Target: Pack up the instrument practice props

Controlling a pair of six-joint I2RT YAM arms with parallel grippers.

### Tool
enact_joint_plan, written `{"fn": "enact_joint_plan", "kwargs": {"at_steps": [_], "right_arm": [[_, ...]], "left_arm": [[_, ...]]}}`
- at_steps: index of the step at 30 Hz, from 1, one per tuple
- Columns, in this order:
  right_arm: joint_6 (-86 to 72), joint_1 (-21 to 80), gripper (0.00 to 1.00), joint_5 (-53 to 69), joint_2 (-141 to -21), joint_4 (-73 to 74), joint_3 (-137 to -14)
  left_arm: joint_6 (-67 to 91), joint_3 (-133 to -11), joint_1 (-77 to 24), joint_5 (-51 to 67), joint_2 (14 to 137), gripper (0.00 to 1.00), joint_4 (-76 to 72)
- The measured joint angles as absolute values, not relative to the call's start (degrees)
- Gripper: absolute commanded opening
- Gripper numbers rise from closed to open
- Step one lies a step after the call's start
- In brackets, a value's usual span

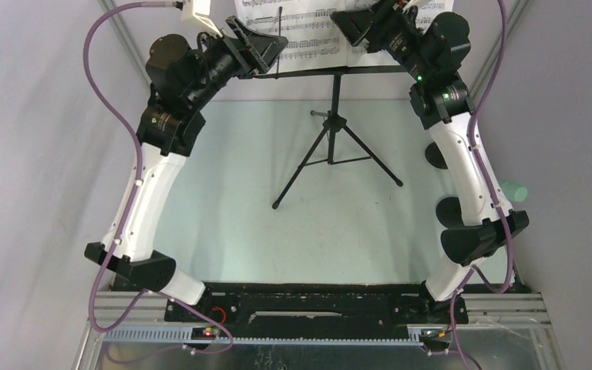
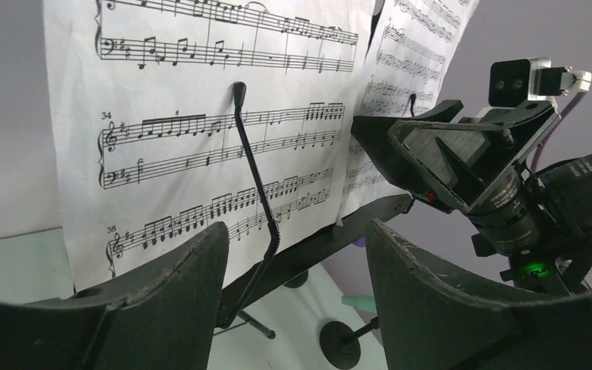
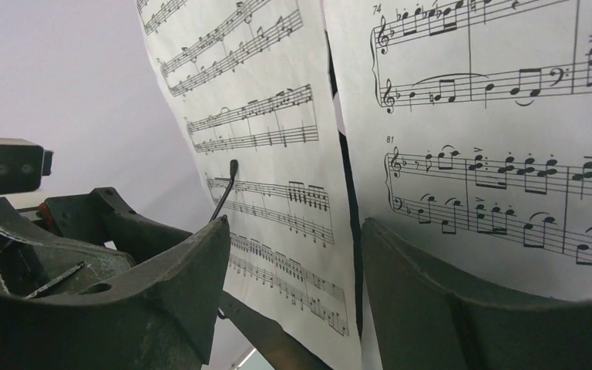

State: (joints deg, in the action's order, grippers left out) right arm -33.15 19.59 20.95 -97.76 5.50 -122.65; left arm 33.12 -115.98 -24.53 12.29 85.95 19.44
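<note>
The black tripod music rack stands mid-table with white sheet-music pages on its ledge. My left gripper is raised in front of the left page, open, with the wire page holder and ledge showing beyond its gap. My right gripper faces the right page, open, with the edge between both pages in its gap. Nothing is held by either. A mint-green microphone lies at the right edge beside two black round-based holders.
The tripod legs spread over the pale green table top. Grey walls close in the back and sides. Purple cables loop off both arms. From the left wrist view, the right gripper sits close by on the right.
</note>
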Motion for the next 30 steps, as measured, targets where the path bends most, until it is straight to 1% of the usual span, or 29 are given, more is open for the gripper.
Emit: {"fn": "enact_joint_plan", "kwargs": {"at_steps": [5,12,23,26,30], "right_arm": [[-34.0,19.6,0.66,22.4,-98.8,4.3,-123.3],[-34.9,19.5,0.53,24.6,-99.8,3.8,-123.3],[-35.1,19.6,0.39,28.4,-100.8,3.4,-123.4],[-35.1,19.6,0.34,28.7,-101.3,3.4,-124.0],[-35.1,19.7,0.33,28.9,-102.1,3.4,-125.2]], "left_arm": [[33.0,-116.1,-24.6,12.9,86.1,0.72,19.4],[33.0,-116.7,-24.6,14.2,87.5,0.72,19.4],[33.0,-117.6,-25.3,15.5,88.8,0.72,19.4],[33.0,-118.8,-25.5,15.8,89.3,0.71,19.4],[33.0,-120.6,-25.9,16.5,90.2,0.64,19.4]]}}
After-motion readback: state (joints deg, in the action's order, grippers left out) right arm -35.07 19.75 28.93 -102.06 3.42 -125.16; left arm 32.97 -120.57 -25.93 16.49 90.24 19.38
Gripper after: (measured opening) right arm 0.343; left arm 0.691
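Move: The left music sheet's inner edge stands roughly 3 cm ahead of my right hand, about level sideways and in height. From that hand, the right sheet's middle is some 5 cm ahead, 11 cm right and 4 cm up. From my left hand, the left page holder is about 5 cm ahead and 3 cm right, level in height; the left sheet's middle is 6 cm ahead, 3 cm right, 5 cm up. I close my right fingers from wide to about half that gap around the left sheet's inner edge, easing that hand about 2.5 cm left and a little down, turning some 10 degrees counter-clockwise, its outer finger bearing on the edge. My left hand slides about 2.5 cm right towards the left page holder, dipping and rising again, fingers still open on either side of the holder. ##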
